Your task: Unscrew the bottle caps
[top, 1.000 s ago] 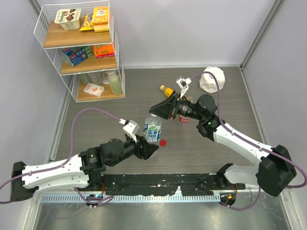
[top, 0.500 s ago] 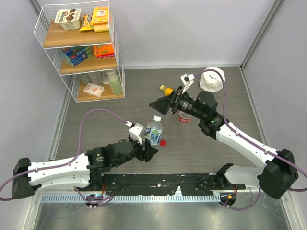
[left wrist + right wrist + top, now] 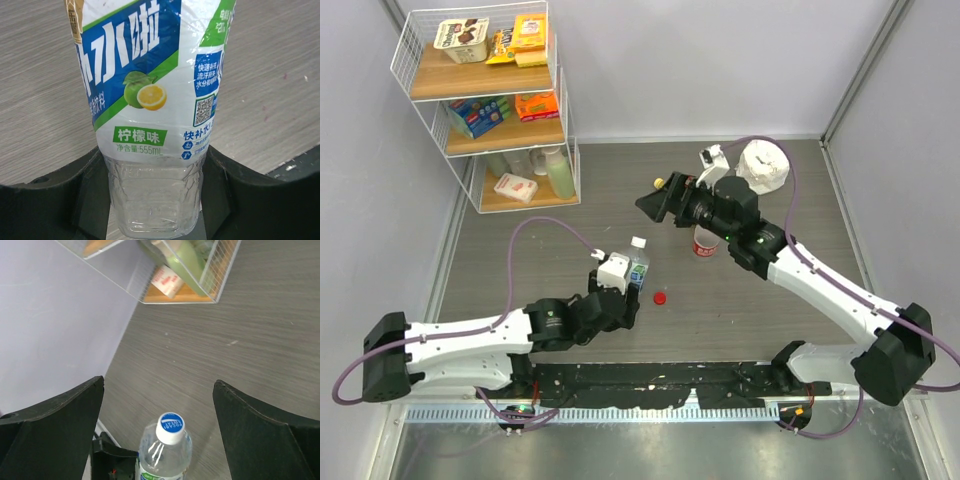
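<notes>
My left gripper [image 3: 625, 297] is shut on the base of the clear bottle with the blue-white label [image 3: 637, 270], which stands upright. In the left wrist view the bottle [image 3: 150, 100] fills the gap between the jaws of that gripper [image 3: 155, 200]. Its white cap [image 3: 638, 242], blue on top [image 3: 170, 427], sits on the neck. My right gripper [image 3: 653, 204] hangs open above and behind it, its jaws wide [image 3: 159, 382] and touching nothing. A loose red cap [image 3: 660, 297] lies on the table. The red-label bottle [image 3: 705, 243] stands under the right arm. Only the yellow cap [image 3: 661, 182] of the yellow-orange bottle shows.
A white wire shelf rack [image 3: 485, 100] with boxes and bottles stands at the back left, also in the right wrist view [image 3: 185, 275]. A white crumpled object [image 3: 765, 165] lies at the back right. Grey walls close in both sides.
The right gripper has opened off the white cap and drawn back and to the right. The left arm has shifted, still holding the bottle, which now stands more upright.
</notes>
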`<state>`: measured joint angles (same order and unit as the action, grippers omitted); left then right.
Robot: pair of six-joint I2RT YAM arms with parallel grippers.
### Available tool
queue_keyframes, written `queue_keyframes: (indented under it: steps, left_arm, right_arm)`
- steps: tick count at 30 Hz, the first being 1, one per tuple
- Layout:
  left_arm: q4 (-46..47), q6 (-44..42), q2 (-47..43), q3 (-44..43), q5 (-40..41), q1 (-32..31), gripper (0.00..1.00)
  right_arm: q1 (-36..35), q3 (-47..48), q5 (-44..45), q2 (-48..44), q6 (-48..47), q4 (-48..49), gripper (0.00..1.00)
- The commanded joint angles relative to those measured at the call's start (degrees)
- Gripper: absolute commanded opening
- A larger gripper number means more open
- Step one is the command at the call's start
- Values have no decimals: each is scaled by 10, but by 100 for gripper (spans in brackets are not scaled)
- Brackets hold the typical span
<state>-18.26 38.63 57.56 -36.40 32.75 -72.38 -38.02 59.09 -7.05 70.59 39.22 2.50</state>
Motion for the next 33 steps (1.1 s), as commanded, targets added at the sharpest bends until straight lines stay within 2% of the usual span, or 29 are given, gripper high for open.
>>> queue_keyframes:
  steps: [1,4,9,15,18,21,26,31,33]
  left_arm:
    - [-38,21,33,-50,79,-3,0]
    - [-63,25,55,-73,112,-9,0]
    - [-93,26,91,-105,164,-25,0]
    - [-101,28,103,-114,176,-32,0]
    - [-100,31,99,-111,179,-33,0]
    - [-93,31,91,-104,179,-33,0]
    - [-90,32,81,-98,180,-33,0]
    - [-90,34,77,-97,178,-33,0]
    - [-91,36,78,-96,177,-34,0]
  right_arm:
    - [-22,25,69,23,11,-41,94]
    - [-44,47,102,55,10,-64,93]
    - [-68,74,100,96,11,-77,88]
    - [-75,74,89,111,15,-73,77]
    - [-75,65,84,105,16,-64,67]
    - [-74,56,79,99,20,-56,53]
    - [-75,45,45,97,29,-39,41]
    - [-75,43,27,98,33,-30,13]
    - [-75,44,26,96,31,-30,8]
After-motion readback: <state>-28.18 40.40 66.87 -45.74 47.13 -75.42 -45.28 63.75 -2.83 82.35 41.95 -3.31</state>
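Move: The white-and-blue cap of the upright bottle in the left gripper is some 6 cm to the right gripper's left, 2 cm back and 8 cm below it. From the left gripper, that cap is about 6 cm ahead, 4 cm right and 13 cm up. The loose red cap lies on the table about 2 cm back and 2 cm right of the right gripper, 30 cm below; the opened red-label bottle stands 12 cm ahead and 16 cm right of the right gripper. Lower the open right gripper about 8 cm and take it some 5 cm left onto the bottle's cap, tipping the fingers down a little; then close them until they pinch the cap from both sides. Keep the left gripper's hold low on the bottle, easing it about 2 cm forward and slightly up while turning it some 15 degrees, mostly left side up. ##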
